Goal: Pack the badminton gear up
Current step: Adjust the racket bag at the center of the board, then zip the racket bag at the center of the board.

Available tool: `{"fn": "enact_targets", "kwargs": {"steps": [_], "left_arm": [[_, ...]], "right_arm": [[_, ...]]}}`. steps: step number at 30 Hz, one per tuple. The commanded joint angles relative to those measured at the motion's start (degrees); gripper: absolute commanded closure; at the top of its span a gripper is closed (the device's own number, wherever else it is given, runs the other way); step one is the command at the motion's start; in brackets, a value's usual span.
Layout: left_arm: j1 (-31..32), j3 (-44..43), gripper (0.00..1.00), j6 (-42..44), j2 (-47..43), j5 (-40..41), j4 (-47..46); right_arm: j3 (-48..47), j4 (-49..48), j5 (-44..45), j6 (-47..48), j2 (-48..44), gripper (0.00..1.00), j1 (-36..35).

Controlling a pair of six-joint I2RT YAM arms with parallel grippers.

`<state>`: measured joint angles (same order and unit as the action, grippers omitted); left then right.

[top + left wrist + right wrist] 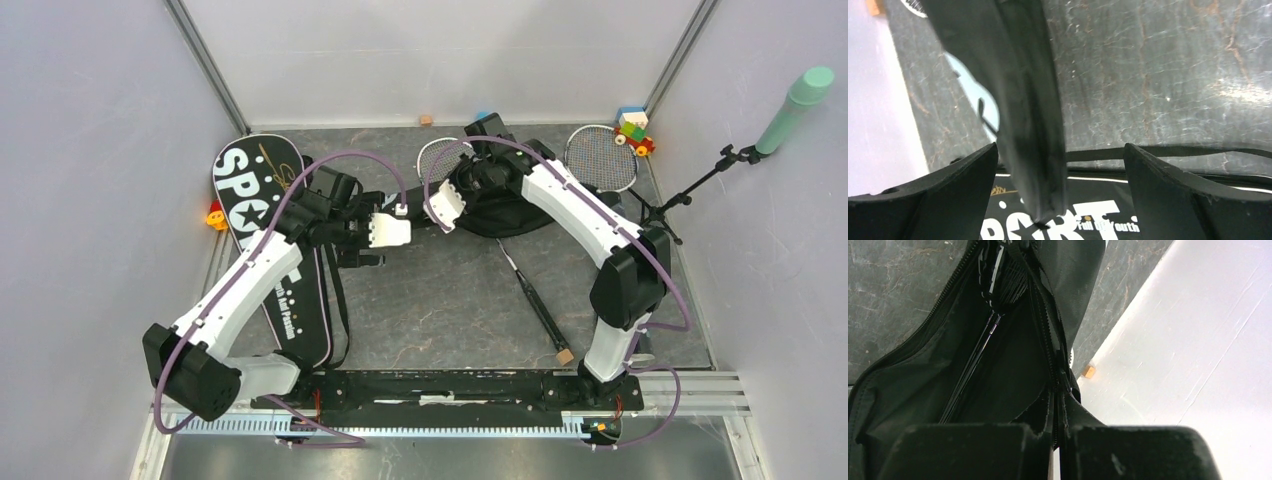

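A black racket bag (505, 212) lies crumpled in the middle, and a racket head (440, 156) pokes out from under its far-left end. My right gripper (1058, 405) is shut on the bag's zipper edge (1052, 340); a racket's strings (1007, 285) show inside the opening. My left gripper (1060, 147) is open, and a hanging black fabric flap (1030, 100) of that bag sits between its fingers, closer to the left one, not pinched. The "SPORT" bag (248, 195) lies flat at the left, right under the left gripper (402, 230). Another racket (600, 158) lies at the back right.
A dark racket shaft and handle (535, 300) lies slanted on the floor right of centre. A mint-green microphone (795, 108) on a black stand is at the far right, with toy blocks (632, 130) in the back right corner. A small wooden block (426, 120) is by the back wall, and a red-yellow toy (215, 215) by the left wall.
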<state>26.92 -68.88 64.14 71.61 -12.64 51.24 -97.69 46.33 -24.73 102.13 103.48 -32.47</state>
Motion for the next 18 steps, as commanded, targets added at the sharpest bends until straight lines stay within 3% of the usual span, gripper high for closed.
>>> {"fn": "enact_targets", "kwargs": {"steps": [1,3,5,6,9,10,11,13,14,16,18], "left_arm": [[-0.02,1.12,0.0,2.64,0.37,-4.07,-0.13],[-0.19,1.96,0.02,1.86,1.69,-2.28,-3.33],[-0.48,2.34,0.15,1.74,3.02,-1.09,-5.01],[-0.55,2.3,0.25,1.46,3.41,-0.69,-5.54],[-0.81,1.99,0.73,0.59,2.98,-1.72,-6.39],[-0.89,2.42,0.89,0.48,2.1,-2.26,-6.91],[-0.9,3.27,0.97,-0.09,0.87,-2.42,-8.28],[-0.9,5.36,0.98,-0.29,-1.6,-2.48,-10.55],[-0.84,6.38,0.98,-0.37,-3.06,-2.63,-11.67],[-0.97,8.22,0.98,-0.68,-5.13,-2.56,-13.57],[-1.07,9.35,0.98,-1.09,-6.11,-2.01,-14.46]], "right_arm": [[-4.45,-1.97,-2.33,-2.98,-1.34,1.0,0.11],[-4.19,-1.71,-3.6,-2.55,-1.82,1.0,0.2],[-4.16,-1.01,-5.01,-2.35,-2.26,1.0,0.21],[-4.14,-0.89,-5.45,-2.56,-2.42,1.0,0.21],[-4.28,-3.44,-5.2,-7.9,-2.69,0.97,0.19],[-3.54,-6.16,-4.72,-12.47,-3.06,0.89,0.21],[-2.11,-9.97,-4.09,-17.82,-3.83,0.73,0.15],[2.71,-19.86,-2.62,-30.94,-6.38,0.42,0.21],[7.03,-27.05,-1.05,-38.37,-8.6,0.32,0.19],[15.12,-39.34,2.93,-54.89,-13.16,0.2,0.17],[23.55,-49.01,6.49,-71.16,-18.23,0.15,0.21]]}}
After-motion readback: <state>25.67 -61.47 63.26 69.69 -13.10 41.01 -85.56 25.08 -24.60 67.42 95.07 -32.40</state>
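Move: The racket bag hangs between my hands: my closed right fingers still pinch its open edge, and its left end droops into my left hand's open jaws, roughly 2 cm ahead, 1 cm right and 2 cm below the hand point. The SPORT bag lies about 25 cm to my left hand's left, 5 cm farther out and 18 cm lower. From my right hand, a racket head lies some 15 cm straight ahead and a racket handle about 22 cm back and 22 cm right, both some 20 cm down. I ease my left hand about 2 cm forward and 2 cm down over the racket bag's end and shut its fingers on the folded cloth. My right hand holds almost still until that grip closes, then opens wide, lets go of the bag's edge and rises nearly 3 cm, its wrist rolling left side up and swinging clockwise, some 30 degrees in all. ##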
